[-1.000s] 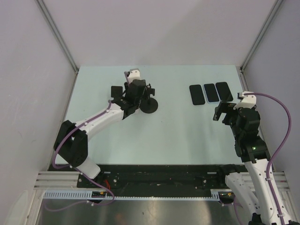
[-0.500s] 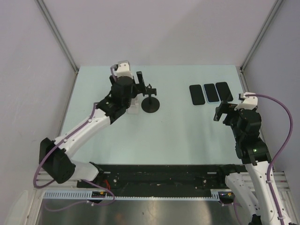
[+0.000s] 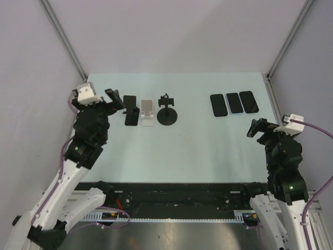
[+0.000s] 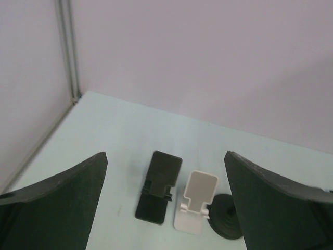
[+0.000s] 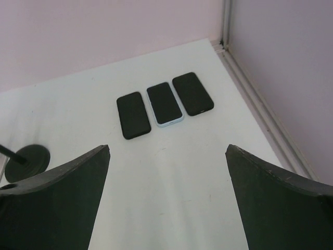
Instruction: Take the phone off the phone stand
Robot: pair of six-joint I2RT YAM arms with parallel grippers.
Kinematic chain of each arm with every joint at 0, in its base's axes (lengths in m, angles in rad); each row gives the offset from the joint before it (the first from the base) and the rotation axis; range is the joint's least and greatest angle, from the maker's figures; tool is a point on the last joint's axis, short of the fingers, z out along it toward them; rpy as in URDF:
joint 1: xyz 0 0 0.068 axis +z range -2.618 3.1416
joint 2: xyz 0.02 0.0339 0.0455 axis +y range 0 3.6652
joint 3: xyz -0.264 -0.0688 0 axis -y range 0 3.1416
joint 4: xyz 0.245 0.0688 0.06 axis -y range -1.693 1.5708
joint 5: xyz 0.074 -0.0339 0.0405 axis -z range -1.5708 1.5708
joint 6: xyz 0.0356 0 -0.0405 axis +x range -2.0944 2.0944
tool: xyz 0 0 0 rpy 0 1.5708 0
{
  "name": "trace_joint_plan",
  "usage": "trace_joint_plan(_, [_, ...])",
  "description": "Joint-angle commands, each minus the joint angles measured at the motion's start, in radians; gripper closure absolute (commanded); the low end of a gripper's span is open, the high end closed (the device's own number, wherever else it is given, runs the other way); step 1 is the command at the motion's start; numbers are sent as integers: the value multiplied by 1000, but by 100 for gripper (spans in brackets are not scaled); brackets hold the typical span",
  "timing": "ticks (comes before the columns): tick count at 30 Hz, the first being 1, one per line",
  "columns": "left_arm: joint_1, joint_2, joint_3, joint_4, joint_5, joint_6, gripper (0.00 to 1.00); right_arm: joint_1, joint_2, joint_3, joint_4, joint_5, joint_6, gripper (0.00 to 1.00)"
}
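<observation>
Three phone stands sit in a row at the back left: a black folding phone stand (image 3: 130, 111) (image 4: 158, 191), a white one (image 3: 148, 112) (image 4: 196, 202) and a black post on a round base (image 3: 166, 113) (image 4: 227, 222). None of them carries a phone. Three phones lie flat side by side at the back right: black (image 3: 219, 104) (image 5: 133, 115), light blue-edged (image 3: 234, 103) (image 5: 164, 104), black (image 3: 248, 101) (image 5: 192, 94). My left gripper (image 3: 96, 101) (image 4: 165, 156) hangs open, raised to the left of the stands. Short of the phones, my right gripper (image 3: 274, 130) (image 5: 167, 148) is open and holds nothing.
Pale walls with metal corner rails (image 3: 65, 44) close in the table (image 3: 187, 151) on the left, back and right. The arm bases and a black rail (image 3: 177, 198) run along the near edge.
My left arm has pulled back from the stands to the left and upward, and its jaws have opened wide. The right arm has drawn back slightly toward the near right.
</observation>
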Motion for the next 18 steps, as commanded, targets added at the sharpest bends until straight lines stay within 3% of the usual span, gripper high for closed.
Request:
trace_joint_plan(1, [5,-178,-88,23,-112,124,0,11,-74,3,42,144,-19,0])
trace_joint_plan(8, [5,-582,-331,32,-77,168,0,34,-180,-45,91,255,-32,0])
trace_joint_plan(15, [5,-837,-488,63,-108,162,0,27,-295,-114,138,261,-26,0])
trace_joint_plan(18, [5,-908,-560,179,-91,185,0,13,-310,-125,141,266,-27,0])
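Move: The round-base phone stand, already standing free, is about 11 cm ahead of the left hand, some 17 cm to its right and roughly 26 cm below. Beside it stand the white phone stand, about 10 cm ahead and 7 cm right of that hand, and the black phone stand, 11 cm almost straight ahead, both some 32 cm below. From the right hand the round-base stand lies about 20 cm ahead, 37 cm left and 21 cm below. Touching nothing, both empty hands retreat from the stands and phones towards their own bases. The left draws back about 12 cm and left 8 cm, first rising barely, then sinking, its fingers tipping up. The right eases back some 5 cm and right 4 cm, lifting a little before settling, tipping up and turning clockwise; both grippers stay wide open. ##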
